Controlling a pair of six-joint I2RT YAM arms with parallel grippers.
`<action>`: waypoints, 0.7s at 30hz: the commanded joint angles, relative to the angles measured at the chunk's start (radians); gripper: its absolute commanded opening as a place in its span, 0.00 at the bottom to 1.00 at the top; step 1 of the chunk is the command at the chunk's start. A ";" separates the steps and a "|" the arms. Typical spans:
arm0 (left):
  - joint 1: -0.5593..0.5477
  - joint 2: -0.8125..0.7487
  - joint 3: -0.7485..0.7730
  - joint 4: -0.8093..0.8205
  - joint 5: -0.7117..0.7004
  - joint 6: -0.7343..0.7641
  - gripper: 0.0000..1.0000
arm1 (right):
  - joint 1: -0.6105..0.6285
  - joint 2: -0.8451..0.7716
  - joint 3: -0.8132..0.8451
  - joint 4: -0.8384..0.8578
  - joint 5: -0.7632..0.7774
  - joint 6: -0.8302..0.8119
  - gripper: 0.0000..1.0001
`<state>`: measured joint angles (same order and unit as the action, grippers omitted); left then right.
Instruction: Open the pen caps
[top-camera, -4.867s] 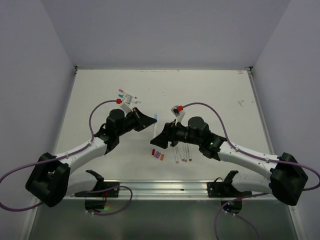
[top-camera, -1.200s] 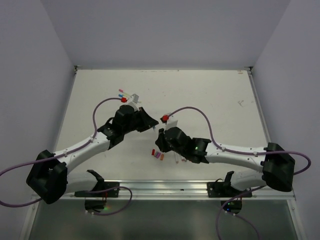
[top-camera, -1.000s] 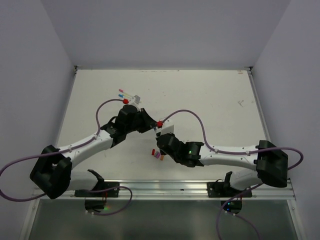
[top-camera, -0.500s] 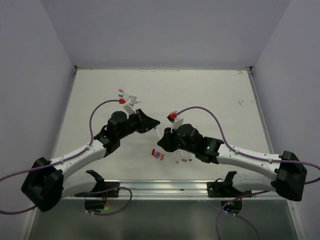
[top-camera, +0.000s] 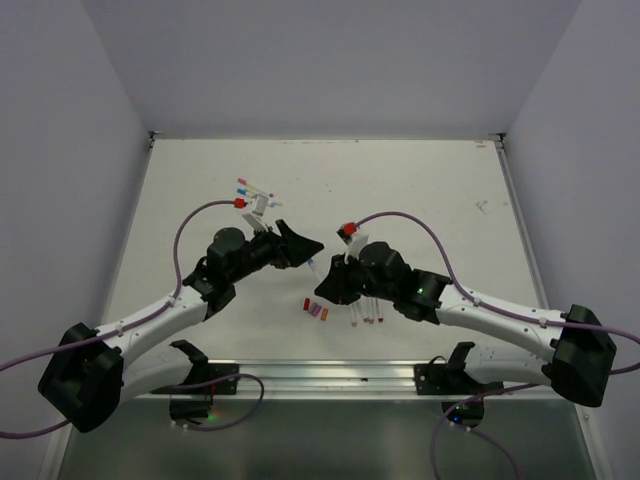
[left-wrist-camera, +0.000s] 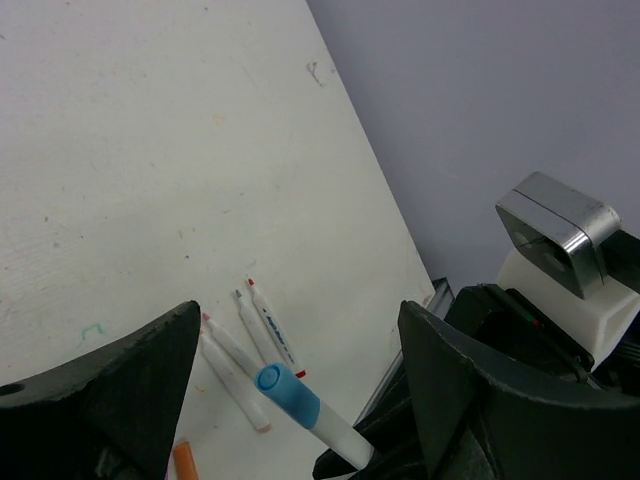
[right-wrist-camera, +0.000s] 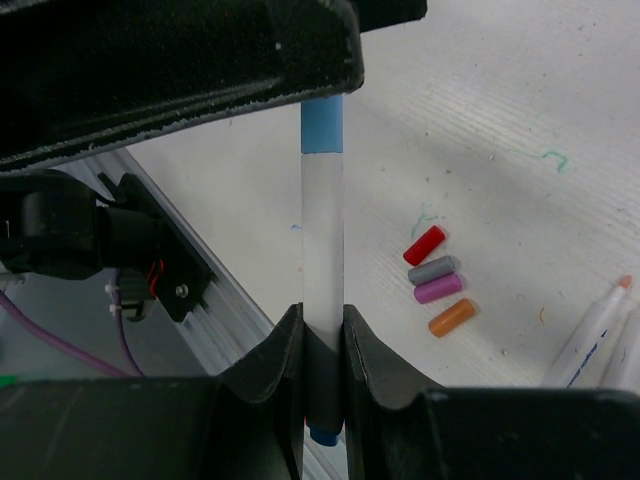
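My right gripper (right-wrist-camera: 322, 315) is shut on the white barrel of a pen (right-wrist-camera: 322, 240), whose blue pen cap (right-wrist-camera: 322, 125) is still on its far end. In the left wrist view that blue cap (left-wrist-camera: 290, 395) stands between the wide-open fingers (left-wrist-camera: 120, 380) of my left gripper (left-wrist-camera: 300, 345), touching neither. From above, both grippers (top-camera: 305, 246) (top-camera: 330, 285) meet at mid-table. Loose red (right-wrist-camera: 425, 244), grey (right-wrist-camera: 435, 269), purple (right-wrist-camera: 440, 288) and orange (right-wrist-camera: 452, 317) caps lie on the table. Uncapped pens (top-camera: 366, 313) lie beside them.
A few more pens (top-camera: 250, 187) lie at the back left of the white table (top-camera: 420, 190). A metal rail (top-camera: 330, 375) runs along the near edge. Purple cables (top-camera: 410, 222) arch over both arms. Walls close in the left, right and back sides.
My left gripper has opened around the blue cap, which stays on the pen. Over the last second both grippers stayed near mid-table; the right gripper kept its grip.
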<state>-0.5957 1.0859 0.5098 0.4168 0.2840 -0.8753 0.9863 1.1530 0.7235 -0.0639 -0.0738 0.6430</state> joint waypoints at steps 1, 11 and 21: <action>0.004 -0.004 -0.037 0.091 0.040 -0.049 0.78 | -0.017 -0.010 -0.001 0.035 -0.006 0.023 0.00; 0.004 -0.007 -0.097 0.181 0.055 -0.226 0.49 | -0.031 0.020 -0.030 0.122 -0.030 0.049 0.00; 0.004 -0.024 -0.120 0.249 0.064 -0.306 0.45 | -0.037 0.005 -0.067 0.174 -0.066 0.063 0.00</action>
<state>-0.5926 1.0893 0.3927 0.5739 0.3229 -1.1439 0.9558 1.1763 0.6731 0.0616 -0.1062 0.6895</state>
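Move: The blue cap of the pen held upright-slanting in the right gripper lies about 2 cm back from the left hand, level sideways and 2 cm below. From the right hand, the blue cap is some 5 cm ahead, 1 cm left and 6 cm up. The row of loose caps lies on the table about 2 cm ahead of the right hand, 2 cm left, 15 cm down; the uncapped pens lie 3 cm ahead, 10 cm right, equally low. Close the left gripper from wide open to about half while drawing it back some 1.5 cm towards the blue cap; let it dip 2 cm, then rise about 1 cm, tipping and rolling the wrist some 15 degrees so the fingers straddle the blue cap. Keep the right gripper shut on the pen's lower end and ease it about 1 cm forward. ##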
